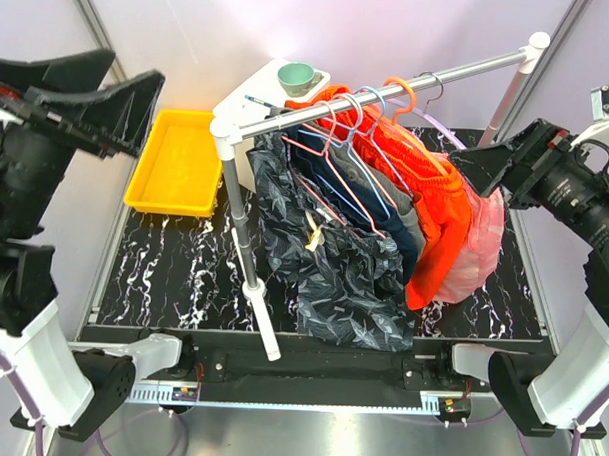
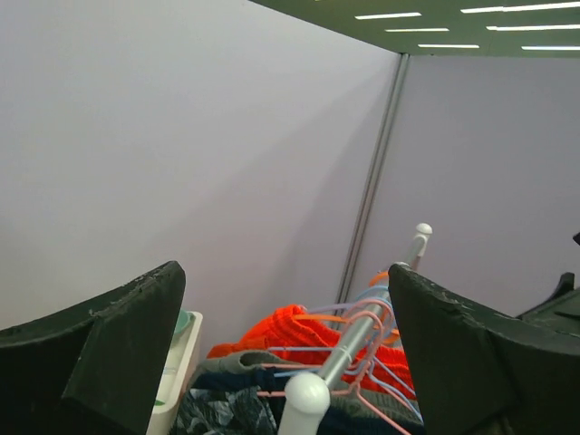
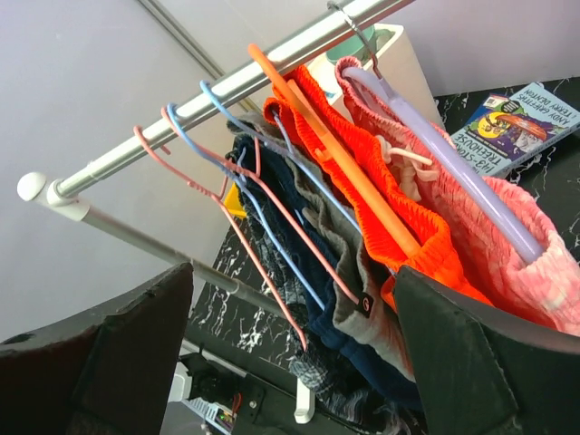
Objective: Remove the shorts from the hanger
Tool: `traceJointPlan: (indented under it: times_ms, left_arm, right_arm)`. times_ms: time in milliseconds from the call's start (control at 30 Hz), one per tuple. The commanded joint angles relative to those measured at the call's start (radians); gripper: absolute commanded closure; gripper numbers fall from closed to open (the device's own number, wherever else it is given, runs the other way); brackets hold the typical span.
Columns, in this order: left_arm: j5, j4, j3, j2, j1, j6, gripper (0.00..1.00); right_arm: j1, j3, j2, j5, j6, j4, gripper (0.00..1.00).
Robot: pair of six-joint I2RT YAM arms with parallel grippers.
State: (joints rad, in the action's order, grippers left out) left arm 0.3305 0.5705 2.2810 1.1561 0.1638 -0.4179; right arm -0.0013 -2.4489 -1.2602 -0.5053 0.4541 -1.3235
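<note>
The shorts (image 1: 328,264), dark with pale leaf shapes, hang on the pink wire hanger (image 1: 309,151) at the near end of the rail, and their hem reaches the table. They also show in the left wrist view, the shorts (image 2: 217,412) below the hanger (image 2: 357,389), and in the right wrist view, the shorts (image 3: 344,394) under the hanger (image 3: 261,272). My left gripper (image 1: 139,82) is open, raised at the far left, well away from the rack; the left gripper (image 2: 283,272) holds nothing. My right gripper (image 1: 477,164) is open at the right of the clothes; the right gripper (image 3: 292,272) is empty.
A metal rail (image 1: 389,91) on a white post (image 1: 246,246) carries several hangers with navy (image 1: 390,226), grey, orange (image 1: 435,213) and pink (image 1: 484,234) garments. A yellow tray (image 1: 177,164) lies at the back left. A white stand holds a teal bowl (image 1: 296,78). A book (image 3: 517,118) lies behind.
</note>
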Motion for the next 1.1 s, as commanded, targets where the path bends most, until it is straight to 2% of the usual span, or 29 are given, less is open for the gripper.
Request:
traceJointPlan:
  times_ms: [0,167,333,533,567,700,733,933,967,1067]
  left_arm:
    - [0.097,0.117,0.051,-0.021,-0.007,-0.007,0.01]
    - [0.1,0.141,0.017,-0.053,-0.009,-0.016,0.01]
    - [0.145,0.149,-0.116,-0.128,-0.009,-0.055,0.01]
    - [0.166,0.164,-0.282,-0.243,-0.007,-0.053,0.01]
    - [0.166,0.172,-0.293,-0.254,-0.007,-0.055,0.01]
    - [0.211,0.213,-0.311,-0.254,-0.007,-0.047,0.01]
    - [0.22,0.212,-0.324,-0.259,-0.009,-0.048,0.01]
    - [0.271,0.244,-0.455,-0.321,-0.009,-0.056,0.01]
    - [0.283,0.247,-0.489,-0.335,-0.009,-0.067,0.01]
    - [0.323,0.256,-0.543,-0.361,-0.009,-0.087,0.01]
  right_arm:
    - [-0.005,-0.03,-0.001,0.01,-0.046,-0.21,0.0]
    - [-0.005,-0.021,-0.008,-0.054,-0.101,-0.221,0.0]
    - [-0.005,-0.006,-0.018,-0.163,-0.156,-0.209,0.0]
    - [-0.005,0.082,-0.01,-0.352,-0.104,-0.135,0.0]
    - [0.029,0.097,-0.005,-0.375,-0.097,-0.129,0.0]
    - [0.182,0.148,-0.018,-0.294,-0.092,-0.14,0.01]
    - [0.273,0.151,-0.019,-0.273,-0.085,-0.132,0.01]
    - [0.507,0.16,-0.045,-0.115,-0.016,-0.069,0.0]
    - [0.602,0.154,-0.056,-0.023,-0.006,-0.062,0.0]
    - [0.691,0.108,-0.086,0.106,-0.005,-0.077,0.0]
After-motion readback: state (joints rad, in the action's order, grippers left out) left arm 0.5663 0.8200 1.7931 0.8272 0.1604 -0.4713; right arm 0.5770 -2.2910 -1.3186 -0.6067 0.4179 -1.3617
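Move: The dark patterned shorts hang about 18 cm to the right hand's left, 5 cm ahead and some 22 below. The orange trousers are nearer, about 6 ahead, 6 left and 18 below that hand; the pink trousers hang about 6 ahead, 1 right and 22 below. From the left hand the shorts lie about 24 right, 5 ahead and 36 below, while the rail's near left end is about 10 right, 6 ahead and 11 below. With no contact to be seen, the right hand swings left about 12 cm in front of the hanging clothes, drawing back and sinking some 6 cm each, turning about 40 degrees counter-clockwise towards the patterned shorts. The left hand comes down about 15 cm and slightly back, tipping its raised fingers towards level and turning a little clockwise to face them. Both grippers stay wide open. ##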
